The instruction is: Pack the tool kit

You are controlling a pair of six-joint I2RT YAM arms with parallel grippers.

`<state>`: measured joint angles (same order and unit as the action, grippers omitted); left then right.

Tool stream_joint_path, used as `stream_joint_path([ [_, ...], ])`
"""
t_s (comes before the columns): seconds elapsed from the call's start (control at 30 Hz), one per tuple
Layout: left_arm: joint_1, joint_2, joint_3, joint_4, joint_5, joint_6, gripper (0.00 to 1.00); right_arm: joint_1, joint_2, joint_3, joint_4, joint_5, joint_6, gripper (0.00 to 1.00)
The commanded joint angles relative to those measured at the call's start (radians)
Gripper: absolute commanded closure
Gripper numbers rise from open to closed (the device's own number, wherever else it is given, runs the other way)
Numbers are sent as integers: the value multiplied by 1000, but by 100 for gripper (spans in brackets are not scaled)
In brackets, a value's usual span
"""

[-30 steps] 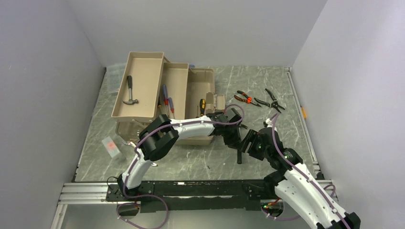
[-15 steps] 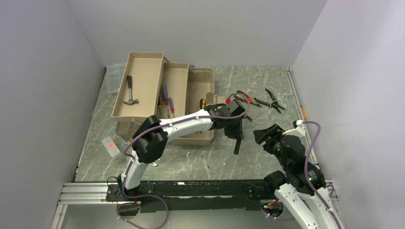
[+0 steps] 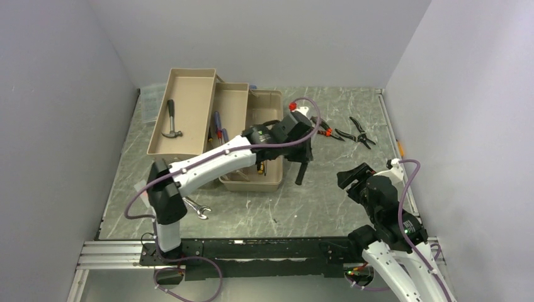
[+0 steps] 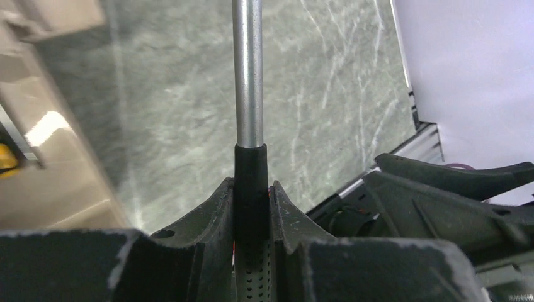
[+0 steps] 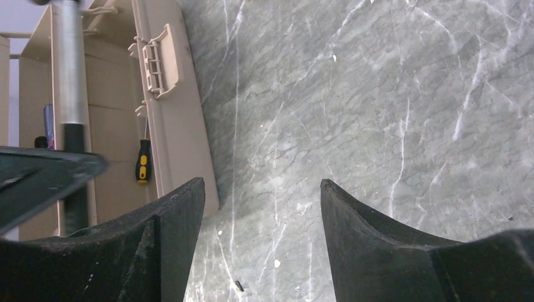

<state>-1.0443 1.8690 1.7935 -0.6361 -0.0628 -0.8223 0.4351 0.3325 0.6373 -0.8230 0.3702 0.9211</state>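
Note:
The tan toolbox [image 3: 267, 104] stands open at the back left with its trays folded out. One hammer [image 3: 170, 119] lies in the far-left tray and screwdrivers [image 3: 218, 133] lie in the middle tray. A yellow-black screwdriver [image 5: 143, 160] lies in the base. My left gripper [image 4: 252, 185] is shut on the black grip of a steel-shafted hammer [image 4: 248, 75], held above the box's right edge; its handle [image 3: 301, 173] hangs down and its head is hidden. My right gripper [image 5: 261, 189] is open over bare table at the right, holding nothing.
Two pairs of pliers [image 3: 324, 130] [image 3: 360, 132] lie on the table right of the box. A steel wrench [image 3: 196, 209] lies near the front left. A clear organiser box [image 3: 150, 100] sits against the left wall. The box's latch [image 5: 157, 60] faces the right arm.
My left arm has swung the hammer away from the front of the table, back toward the toolbox's right side. My right arm has pulled back to the right, away from the hammer.

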Motion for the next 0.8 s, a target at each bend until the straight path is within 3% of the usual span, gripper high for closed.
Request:
stream_joint_path([
  [0.0,76,-153,35,-89,-129,136,100,1,-3,8,53,19,1,31],
  [0.27,306,-297,-98,-168,-148,277,100,1,24,-24,109,-14,-6,31],
  [0.47,439,-318,12,-310,-195,395,100,0,50,-22,129,-25,-20,31],
  [0.77,668,-395,2,-366,-167,510,100,0,45,-60,160,-56,-19,31],
])
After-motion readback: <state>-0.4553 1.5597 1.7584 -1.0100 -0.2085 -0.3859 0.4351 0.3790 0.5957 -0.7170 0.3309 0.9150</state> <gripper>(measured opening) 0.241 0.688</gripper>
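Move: My left hand already holds the long black-handled hammer. It is bound for the top tray of the open tool box, whose middle is about 40 cm to my left, 18 cm ahead and some 8 cm lower. On the way lie the middle tray, roughly 25 cm left, 17 ahead and 13 below, and the box's deep bottom, some 13 cm left, 13 ahead and 20 below. From my right hand the top tray is about 54 cm left, 24 ahead and slightly lower. I sweep my left hand about 30 cm to the left and some 11 cm forward, carrying the hammer across the open box towards the top tray. Most of a 5 cm rise comes at the start, before I travel nearly level. On the way I turn the wrist roughly 20 degrees counter-clockwise and roll its left side up some 25 degrees, fingers keeping their grip on the black handle. ##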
